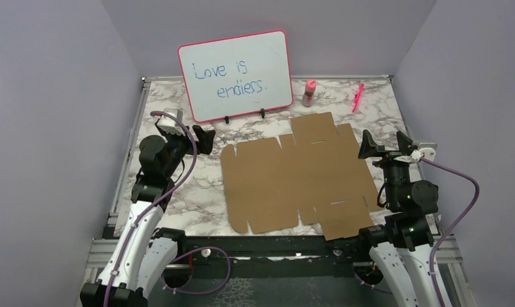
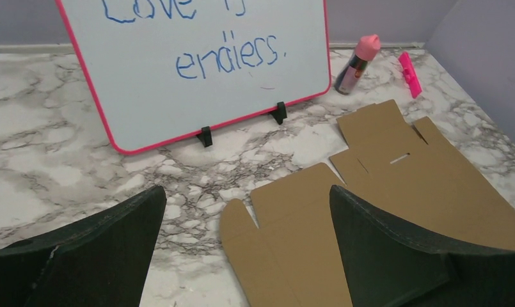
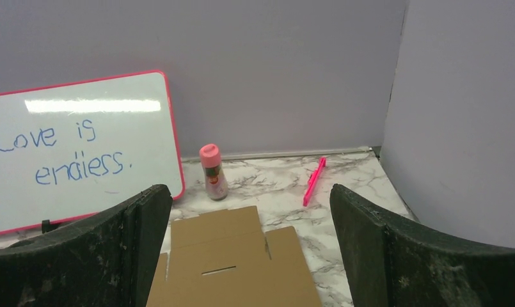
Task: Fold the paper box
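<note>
The paper box [image 1: 296,176] lies as a flat brown cardboard sheet with flaps, tabs and slots in the middle of the marble table. Its far-left flaps show in the left wrist view [image 2: 370,211], its far tab and slot in the right wrist view [image 3: 232,262]. My left gripper [image 1: 200,137] hovers open just left of the sheet's far-left corner, with nothing between its fingers [image 2: 248,249]. At the sheet's right edge my right gripper [image 1: 386,146] is raised and open too, empty in its own view [image 3: 251,249].
A pink-framed whiteboard [image 1: 235,75] reading "Love is endless." stands on clips at the back left. A small pink-capped bottle [image 1: 309,93] and a pink pen [image 1: 357,97] sit behind the sheet. Grey walls close in on three sides.
</note>
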Motion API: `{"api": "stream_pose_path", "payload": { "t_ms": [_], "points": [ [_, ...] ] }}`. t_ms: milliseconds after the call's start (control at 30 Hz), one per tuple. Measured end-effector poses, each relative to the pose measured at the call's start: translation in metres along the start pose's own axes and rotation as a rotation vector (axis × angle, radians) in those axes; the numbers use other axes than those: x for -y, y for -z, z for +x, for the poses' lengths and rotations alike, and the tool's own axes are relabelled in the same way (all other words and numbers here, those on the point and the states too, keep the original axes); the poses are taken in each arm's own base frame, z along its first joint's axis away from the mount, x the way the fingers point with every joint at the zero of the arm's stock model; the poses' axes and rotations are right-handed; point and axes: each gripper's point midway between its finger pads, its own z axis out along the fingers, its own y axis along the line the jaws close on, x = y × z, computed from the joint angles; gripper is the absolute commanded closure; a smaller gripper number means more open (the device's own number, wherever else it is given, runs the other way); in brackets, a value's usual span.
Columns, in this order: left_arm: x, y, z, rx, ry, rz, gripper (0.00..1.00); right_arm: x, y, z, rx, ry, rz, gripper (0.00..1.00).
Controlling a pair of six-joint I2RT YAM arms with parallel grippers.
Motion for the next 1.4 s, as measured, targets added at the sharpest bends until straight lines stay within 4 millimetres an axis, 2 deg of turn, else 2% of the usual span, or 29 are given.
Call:
{"api": "stream_pose_path", "payload": {
  "t_ms": [133,367,467,567,800,1000,1167,1267,1400],
  "points": [
    [0.009,-0.012,0.002,-0.032,0.054,0.052,0.01,0.000,0.000,0.001,-0.004,-0.009,0.004,0.00],
    [0.014,-0.041,0.041,-0.142,0.222,0.095,0.01,-0.001,0.000,0.002,-0.007,-0.032,0.002,0.00],
    [0.017,-0.049,0.050,-0.162,0.245,0.100,0.01,-0.002,0.000,0.005,-0.018,-0.040,-0.002,0.00],
    [0.028,-0.061,0.057,-0.184,0.240,0.121,0.01,-0.005,-0.002,0.011,-0.042,-0.046,-0.013,0.00],
    [0.064,-0.107,0.090,-0.266,0.174,0.194,0.01,-0.018,-0.003,0.024,-0.093,-0.047,-0.068,0.00],
    [0.078,-0.157,0.113,-0.324,0.102,0.279,0.01,-0.026,-0.002,0.024,-0.094,-0.052,-0.107,0.00],
    [0.086,-0.183,0.128,-0.366,0.064,0.354,0.02,-0.030,-0.002,0.024,-0.095,-0.054,-0.129,0.00],
    [0.087,-0.187,0.138,-0.402,0.049,0.368,0.02,-0.033,-0.002,0.025,-0.111,-0.061,-0.143,0.00],
    [0.084,-0.176,0.158,-0.460,0.063,0.355,0.02,-0.040,-0.008,0.033,-0.168,-0.082,-0.165,0.00]
  ]
}}
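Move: The cardboard blank's back-left flap, the wide one on its far edge, lies about 12 cm ahead of the open left hand, 16 cm to its right and some 27 cm below. The rounded tab at the blank's left end is 5 cm ahead and 4 cm right, also far below; the board clip nearer the flap stands roughly 31 cm ahead and 17 cm right. From the right hand the flap is about 18 cm ahead, 34 cm left and 34 cm down. Towards the blank's back-left flap the left hand swoops about 17 cm right, 15 cm down and 12 cm forward, easing back about a centimetre at the end as it keeps sinking, fingers wide open, tipping some 20 degrees down and swinging clockwise. The right hand, also open, drifts about 4 cm left and sinks slightly, turning a little counter-clockwise. ##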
